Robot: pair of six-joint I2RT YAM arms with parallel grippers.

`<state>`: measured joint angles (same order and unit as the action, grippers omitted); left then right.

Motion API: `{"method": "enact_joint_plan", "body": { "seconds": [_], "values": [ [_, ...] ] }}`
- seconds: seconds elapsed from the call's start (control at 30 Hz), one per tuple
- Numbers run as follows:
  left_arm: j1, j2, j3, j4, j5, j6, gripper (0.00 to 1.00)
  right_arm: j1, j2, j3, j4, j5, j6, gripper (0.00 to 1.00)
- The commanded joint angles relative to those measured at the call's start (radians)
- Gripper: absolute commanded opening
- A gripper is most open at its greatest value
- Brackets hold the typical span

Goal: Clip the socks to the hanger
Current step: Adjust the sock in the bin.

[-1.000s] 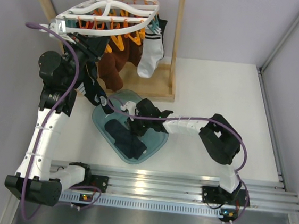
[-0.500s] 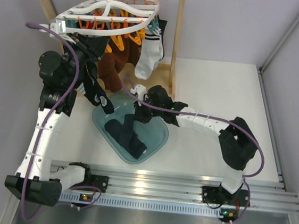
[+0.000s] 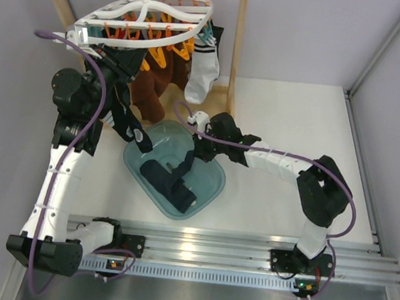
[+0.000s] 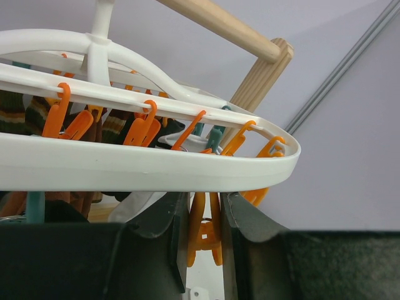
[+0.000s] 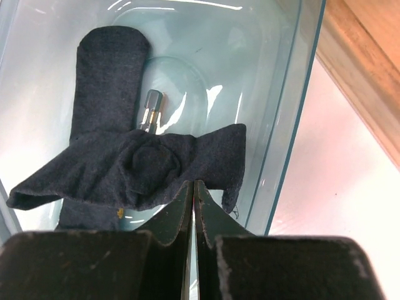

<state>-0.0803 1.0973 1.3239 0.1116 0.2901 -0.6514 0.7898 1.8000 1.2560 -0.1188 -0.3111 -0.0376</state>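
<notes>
The white lattice hanger (image 3: 146, 19) hangs from the wooden rack; its rim (image 4: 156, 165) crosses the left wrist view. My left gripper (image 3: 123, 67) (image 4: 204, 203) sits just under that rim, shut on an orange clip (image 4: 203, 234). My right gripper (image 3: 194, 151) (image 5: 194, 185) is shut on the edge of a navy sock (image 5: 144, 165) (image 3: 184, 168), which drapes down over the teal tray (image 3: 212, 188). More dark socks (image 3: 164, 183) lie in the tray, one stretched out flat (image 5: 106, 81). Another dark sock (image 3: 127, 124) hangs below the hanger's left side.
Brown socks (image 3: 149, 91) and a white sock with dark stripes (image 3: 201, 75) hang from the hanger. The wooden rack post (image 3: 236, 53) and its base stand just behind the tray. A small metal piece (image 5: 152, 109) lies on the tray floor. A grey wall closes the right side.
My right gripper has moved back and to the right, toward the rack, drawing the navy sock up out of the tray. The left arm has stayed put on the clip.
</notes>
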Motion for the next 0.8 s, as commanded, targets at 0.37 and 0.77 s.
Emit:
{"method": "enact_joint_plan", "body": {
  "seconds": [0.37,0.77],
  "values": [
    [0.013,0.006,0.011,0.010,-0.048,0.007,0.00,0.106,0.097,0.151,-0.162,-0.097,-0.557,0.00],
    [0.013,0.010,0.021,0.016,-0.045,0.006,0.00,0.085,0.090,0.123,-0.128,-0.006,-0.497,0.41]
  ]
}}
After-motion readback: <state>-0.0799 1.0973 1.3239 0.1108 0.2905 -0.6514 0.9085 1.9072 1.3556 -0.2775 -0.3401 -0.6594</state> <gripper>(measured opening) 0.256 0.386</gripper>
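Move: The upper dark sock, lying crosswise in the bin, has its middle about 6 cm back and 5 cm left of the right hand, some 7 cm below it. The lower dark sock is about 10 cm back and 9 cm left; a small shiny cylinder beside the socks lies 4 cm back and 9 cm left, both about 8 cm down. From the left hand, the upper sock is roughly 9 cm back, 12 cm right and 47 cm below. Back, left and down the right hand sweeps towards the upper sock, some 5–6 cm with shut fingers, while the wrist turns about 35 degrees, largely a roll about the fingers with a counter-clockwise swing. Near the end it eases about a centimetre forward and to the right, as the fingers part to somewhat under half open just over the cloth; touching can't be made out. ##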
